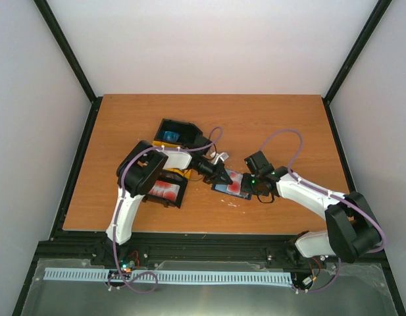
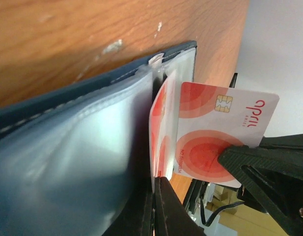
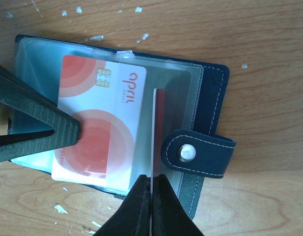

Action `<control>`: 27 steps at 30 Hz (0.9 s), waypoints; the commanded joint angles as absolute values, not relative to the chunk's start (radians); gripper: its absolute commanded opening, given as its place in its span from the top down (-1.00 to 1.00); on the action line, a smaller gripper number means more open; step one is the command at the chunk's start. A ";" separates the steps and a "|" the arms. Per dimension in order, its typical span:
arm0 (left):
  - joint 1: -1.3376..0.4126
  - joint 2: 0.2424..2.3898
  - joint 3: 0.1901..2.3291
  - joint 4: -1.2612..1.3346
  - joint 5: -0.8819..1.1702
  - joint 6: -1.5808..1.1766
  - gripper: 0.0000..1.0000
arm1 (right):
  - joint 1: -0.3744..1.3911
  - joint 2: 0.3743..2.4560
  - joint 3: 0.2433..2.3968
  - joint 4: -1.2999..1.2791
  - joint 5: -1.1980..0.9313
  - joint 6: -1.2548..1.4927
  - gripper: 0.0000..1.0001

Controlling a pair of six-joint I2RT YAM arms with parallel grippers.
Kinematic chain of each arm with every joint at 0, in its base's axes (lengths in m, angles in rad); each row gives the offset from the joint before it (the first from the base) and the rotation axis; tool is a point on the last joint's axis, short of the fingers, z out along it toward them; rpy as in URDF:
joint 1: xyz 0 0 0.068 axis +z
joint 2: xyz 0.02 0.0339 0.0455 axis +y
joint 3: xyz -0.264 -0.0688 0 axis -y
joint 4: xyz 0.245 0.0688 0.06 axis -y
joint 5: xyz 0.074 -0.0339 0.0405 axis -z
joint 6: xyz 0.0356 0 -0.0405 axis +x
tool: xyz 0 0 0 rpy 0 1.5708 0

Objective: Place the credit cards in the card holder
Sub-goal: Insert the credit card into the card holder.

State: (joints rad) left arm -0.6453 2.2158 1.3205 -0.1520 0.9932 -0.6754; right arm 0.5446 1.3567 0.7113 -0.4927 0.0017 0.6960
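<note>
The dark blue card holder [image 1: 224, 189] [image 3: 212, 98] [image 2: 53, 104] lies open on the wood with its clear sleeves [image 2: 68, 162] showing and its snap tab [image 3: 195, 152] folded over. My left gripper [image 1: 222, 178] [image 2: 160, 179] is shut on a red and white credit card [image 3: 107, 123] held flat over the sleeves, which its own view shows edge-on [image 2: 162, 123]. My right gripper [image 1: 250, 185] [image 3: 152, 178] is shut on a second card [image 2: 215, 123], which stands upright on its edge [image 3: 158, 113] beside the first. The two grippers' tips nearly meet above the holder.
A black bin [image 1: 183, 195] holding more red cards sits under the left arm. A black and yellow bin [image 1: 189, 135] with something blue in it stands behind that. Black frame rails [image 1: 77, 164] run along the table's sides.
</note>
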 commanded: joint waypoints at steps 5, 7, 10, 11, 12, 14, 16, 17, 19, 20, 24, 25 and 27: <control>-0.695 2.266 1.386 -0.268 0.910 -0.630 0.79 | 0.539 1.404 0.690 -0.486 0.009 0.694 0.94; -0.700 2.249 1.401 -0.331 0.864 -0.613 0.60 | 0.540 1.401 0.694 -0.487 0.013 0.692 0.94; -0.710 2.209 1.438 -0.470 0.756 -0.578 0.19 | 0.539 1.402 0.698 -0.492 0.018 0.690 0.94; -0.712 2.189 1.435 -0.489 0.731 -0.575 0.12 | 0.539 1.402 0.697 -0.491 0.017 0.691 0.94; -0.710 2.173 1.429 -0.500 0.714 -0.571 0.05 | 0.539 1.402 0.696 -0.489 0.016 0.691 0.94; -0.711 2.158 1.425 -0.522 0.693 -0.567 0.00 | 0.538 1.405 0.696 -0.487 0.014 0.691 0.94; -0.711 2.153 1.430 -0.543 0.683 -0.566 -0.01 | 0.539 1.406 0.695 -0.485 0.012 0.693 0.94; -0.710 2.150 1.433 -0.551 0.676 -0.566 -0.02 | 0.539 1.408 0.695 -0.484 0.011 0.693 0.94; -0.712 2.144 1.441 -0.565 0.658 -0.566 -0.04 | 0.539 1.407 0.696 -0.485 0.012 0.693 0.94; -0.712 2.143 1.452 -0.578 0.641 -0.565 -0.05 | 0.539 1.408 0.696 -0.486 0.012 0.693 0.94; -0.712 2.135 1.485 -0.621 0.605 -0.560 -0.07 | 0.539 1.407 0.695 -0.488 0.013 0.693 0.94; -0.712 2.132 1.488 -0.625 0.599 -0.561 -0.07 | 0.538 1.407 0.694 -0.486 0.012 0.693 0.94; -0.712 2.124 1.495 -0.639 0.579 -0.562 -0.08 | 0.539 1.408 0.693 -0.483 0.011 0.691 0.94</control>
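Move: My left hand holds the card by its left edge. The open holder's right-hand pocket lies about 4 cm to this hand's right, 1 cm ahead and 2 cm lower. My right hand's upright red card stands roughly 5 cm right and 2 cm ahead of the left, and the snap some 7 cm right and 1 cm back. From my right hand the pocket lies about 4 cm below, 2 cm ahead and 1 cm left. Still pinching the card's edge, my left hand pushes it about 1.5 cm rightward over the holder, towards the pocket. Then I let go, opening the fingers to around half, rise roughly 1 cm and draw back 2 cm to the left, tipping the fingertips some 15 degrees more downward. My right hand keeps its pinch on the upright card, barely shifting. ##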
